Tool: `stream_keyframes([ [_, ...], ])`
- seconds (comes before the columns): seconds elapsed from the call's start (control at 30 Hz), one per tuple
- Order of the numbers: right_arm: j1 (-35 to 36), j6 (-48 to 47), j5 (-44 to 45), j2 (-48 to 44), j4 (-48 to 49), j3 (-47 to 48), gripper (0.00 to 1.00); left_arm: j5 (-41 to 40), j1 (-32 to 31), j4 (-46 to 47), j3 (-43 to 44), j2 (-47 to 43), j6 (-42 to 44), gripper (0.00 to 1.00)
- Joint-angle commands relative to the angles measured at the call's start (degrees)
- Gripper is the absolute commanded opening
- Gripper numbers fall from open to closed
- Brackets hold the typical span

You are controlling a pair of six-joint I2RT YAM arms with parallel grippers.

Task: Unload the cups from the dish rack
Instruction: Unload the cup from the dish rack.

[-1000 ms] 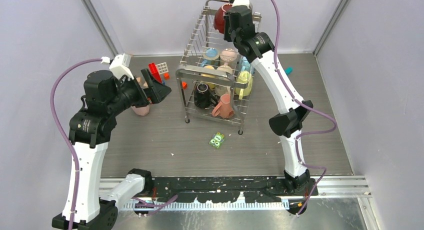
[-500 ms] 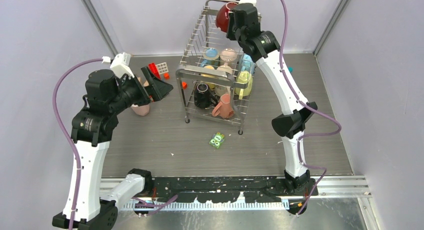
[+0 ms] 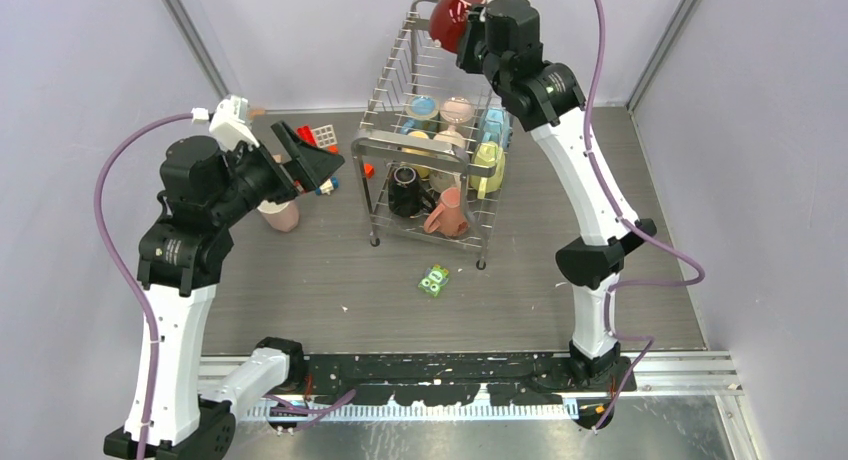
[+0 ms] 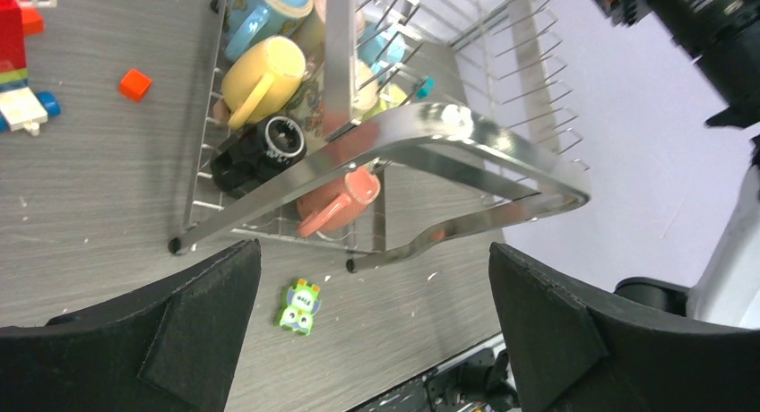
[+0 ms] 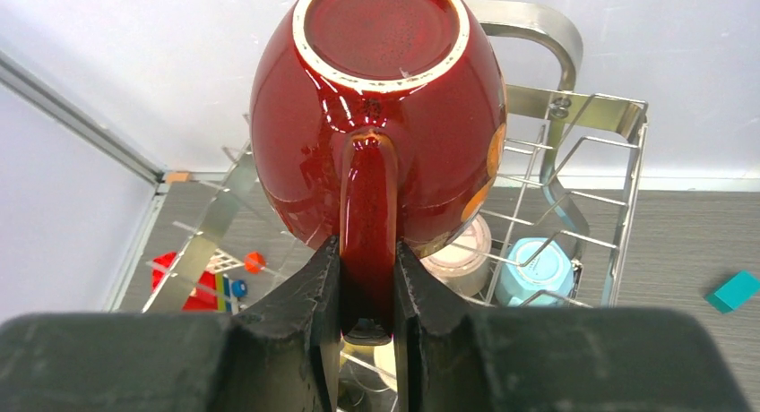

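Observation:
The dish rack (image 3: 410,143) is a tall silver wire frame standing at the back centre of the table. My right gripper (image 3: 478,35) hangs above its top tier, shut on the handle of a dark red cup (image 3: 457,15). The right wrist view shows that cup (image 5: 381,98) bottom-up, with the handle squeezed between my fingers (image 5: 324,291). Black (image 3: 405,190), salmon (image 3: 447,212), yellow (image 3: 488,165) and light blue (image 3: 423,107) cups sit in the rack. A pale pink cup (image 3: 280,215) stands on the table on the left. My left gripper (image 3: 312,160) hovers above it, open and empty.
A small green packet (image 3: 434,280) lies in front of the rack. Toy blocks (image 3: 322,138) are scattered left of the rack, and a teal block (image 3: 578,140) lies to its right. Walls enclose the table on three sides.
My right gripper has lifted the dark red cup higher, above the rack's top bar. The left arm rose and swung slightly, uncovering more of the pale pink cup.

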Motion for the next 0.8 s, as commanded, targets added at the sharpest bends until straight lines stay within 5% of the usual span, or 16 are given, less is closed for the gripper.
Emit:
stream_keyframes([
  [0.0,2.18,0.49,-0.23,-7.56,9.49,0.53,0.01,1.79,-0.13,6.68,3.64,0.47,-3.56,1.0],
  [0.43,8.67,6.25,-8.07,-20.33,10.63,-11.45,0.01,6.72,-0.17,27.97,-3.16,-0.87,-17.76,1.0],
  [0.77,9.11,16.55,-22.69,-28.79,16.95,-24.56,0.01,6.8,-0.16,47.8,-8.75,1.3,-32.22,1.0],
])
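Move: The right hand already holds the red cup by its handle, clear of the rack; the open left gripper it is being taken to lies about 22 cm back, 26 cm left and 4 cm lower. From the right hand, the rack's front rail is roughly 12 cm back, 10 cm left and 16 cm below. From the left hand, the red cup is about 28 cm ahead, 25 cm right and 5 cm higher. The right hand keeps its pinch on the red cup's handle and draws the cup back some 15 cm above the rack towards the left gripper, rising about 5 cm and easing a little left while turning some 20 degrees counter-clockwise and rolling its left side up. The left hand, wide open and empty, rises about 9 cm with a slight drift right and forward, rolling its left side down some 25 degrees and tipping its fingers up. ##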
